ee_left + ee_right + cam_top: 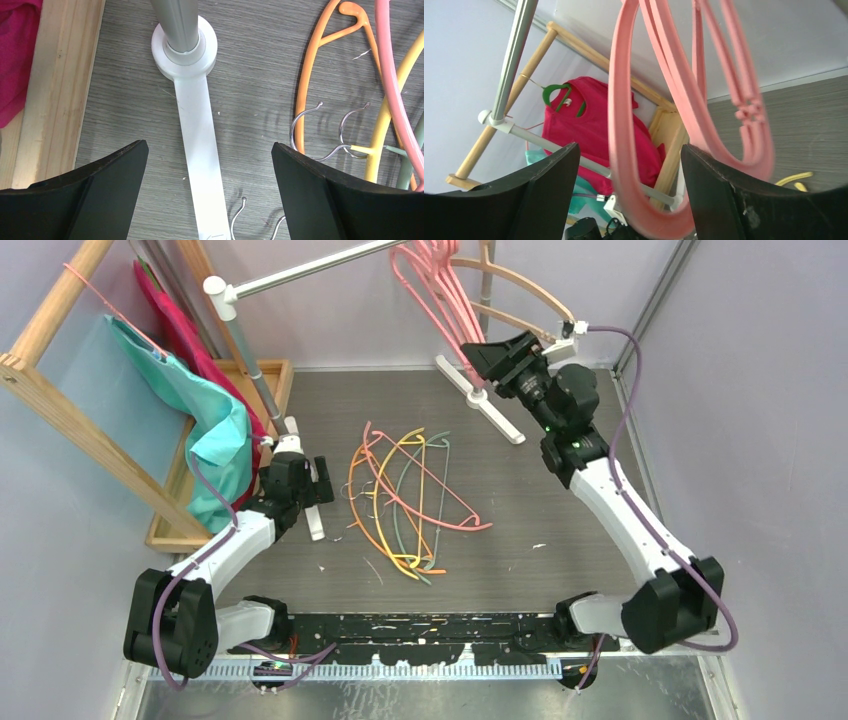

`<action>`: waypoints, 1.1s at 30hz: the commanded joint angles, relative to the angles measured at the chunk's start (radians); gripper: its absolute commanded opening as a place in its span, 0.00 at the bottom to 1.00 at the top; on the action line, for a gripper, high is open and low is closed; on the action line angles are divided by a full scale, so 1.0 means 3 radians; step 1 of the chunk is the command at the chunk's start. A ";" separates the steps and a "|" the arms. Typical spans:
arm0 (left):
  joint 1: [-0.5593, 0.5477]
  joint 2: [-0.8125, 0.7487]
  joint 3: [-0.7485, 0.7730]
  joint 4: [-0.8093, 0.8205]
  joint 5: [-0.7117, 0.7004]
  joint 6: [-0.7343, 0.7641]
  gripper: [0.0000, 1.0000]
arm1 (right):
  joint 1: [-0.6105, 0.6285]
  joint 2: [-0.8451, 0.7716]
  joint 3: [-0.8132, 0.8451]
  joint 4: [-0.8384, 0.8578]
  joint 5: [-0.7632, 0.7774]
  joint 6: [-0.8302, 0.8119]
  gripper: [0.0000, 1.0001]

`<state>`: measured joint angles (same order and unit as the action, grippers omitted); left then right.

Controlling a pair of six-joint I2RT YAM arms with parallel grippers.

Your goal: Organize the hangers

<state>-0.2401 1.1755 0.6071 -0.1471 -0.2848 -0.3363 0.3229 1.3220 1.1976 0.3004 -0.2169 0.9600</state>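
Thin orange [357,502], yellow [421,490], grey-green [399,525] and pink [430,512] hangers lie tangled on the grey table. Thick pink hangers [425,285] and beige ones [520,285] hang from the silver rail [300,270]. My right gripper [482,357] is raised at the pink ones and stands open. In the right wrist view a blurred pink hanger [621,100] passes between the jaws of the right gripper [629,150], and neither pad touches it. My left gripper [312,490] is open low over the table, left of the pile. In its wrist view the left gripper [210,145] is empty, with the orange hanger [310,75] on the right.
The rail stand's white foot [200,150] and its grey pole [180,25] lie directly under the left gripper. A second white foot [490,405] sits below the right gripper. A wooden rack [60,410] with teal cloth [215,430] and a magenta garment [589,125] stands at the left.
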 commanded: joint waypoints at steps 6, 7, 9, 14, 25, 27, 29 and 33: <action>0.0006 -0.0048 0.0026 0.0107 -0.0027 -0.0030 0.98 | 0.0020 -0.0780 -0.0335 -0.0938 0.0981 -0.1177 0.80; 0.0005 -0.0048 0.0029 0.0109 -0.0027 -0.0032 0.98 | 0.0021 -0.0858 -0.0382 -0.1045 0.1103 -0.1299 0.80; 0.0004 -0.0043 0.0032 0.0107 -0.0026 -0.0032 0.98 | 0.0028 -0.1031 -0.0505 -0.1246 0.1339 -0.1483 0.80; 0.0005 0.0006 0.0065 0.0099 -0.0021 -0.0026 0.98 | 0.0070 -0.1409 -0.0778 -0.1607 0.1577 -0.1705 0.79; 0.0007 0.0002 0.0063 0.0084 -0.0033 -0.0031 0.98 | 0.1713 -0.0912 -0.1449 -0.1632 0.1677 -0.2159 0.69; 0.0003 0.0004 0.0068 0.0081 -0.0029 -0.0030 0.98 | 0.1760 -0.0549 -0.1435 -0.1473 0.1244 -0.2293 0.67; 0.0003 0.0003 0.0068 0.0081 -0.0032 -0.0030 0.98 | 0.1761 -0.0293 -0.1400 -0.1367 0.1087 -0.2398 0.63; 0.0007 -0.0015 0.0053 0.0086 -0.0027 -0.0030 0.98 | 0.1761 0.0054 -0.1417 -0.1144 0.0894 -0.2546 0.55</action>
<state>-0.2401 1.1824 0.6071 -0.1478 -0.2848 -0.3363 0.8532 1.2980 0.7601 -0.1734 0.1368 0.2768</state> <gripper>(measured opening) 0.980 0.575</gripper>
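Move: The thin pink hanger on the table is next for the right gripper: its middle lies about 41 cm below, some 10 cm back and 7 cm to the left. Just beneath it in the tangle, the yellow hanger is about 14 cm back and 11 cm left of the hand, the green one 14 cm back and 7 cm left. The hung pink hangers are roughly 7 cm ahead, 5 cm left and 8 cm up. From the left hand the thin pink hanger is about 22 cm right, 3 cm back and 8 cm below. Draw the open right gripper back and to the right, some 10 cm clear of the hung pink hangers, already sinking; then swing it left while dropping fast towards the thin pink hanger, about 32 cm down in all and 16 cm nearer the base. Roll the wrist some 65 degrees, left side down, tip the fingers downward and close them partway, stopping short of a grip. ##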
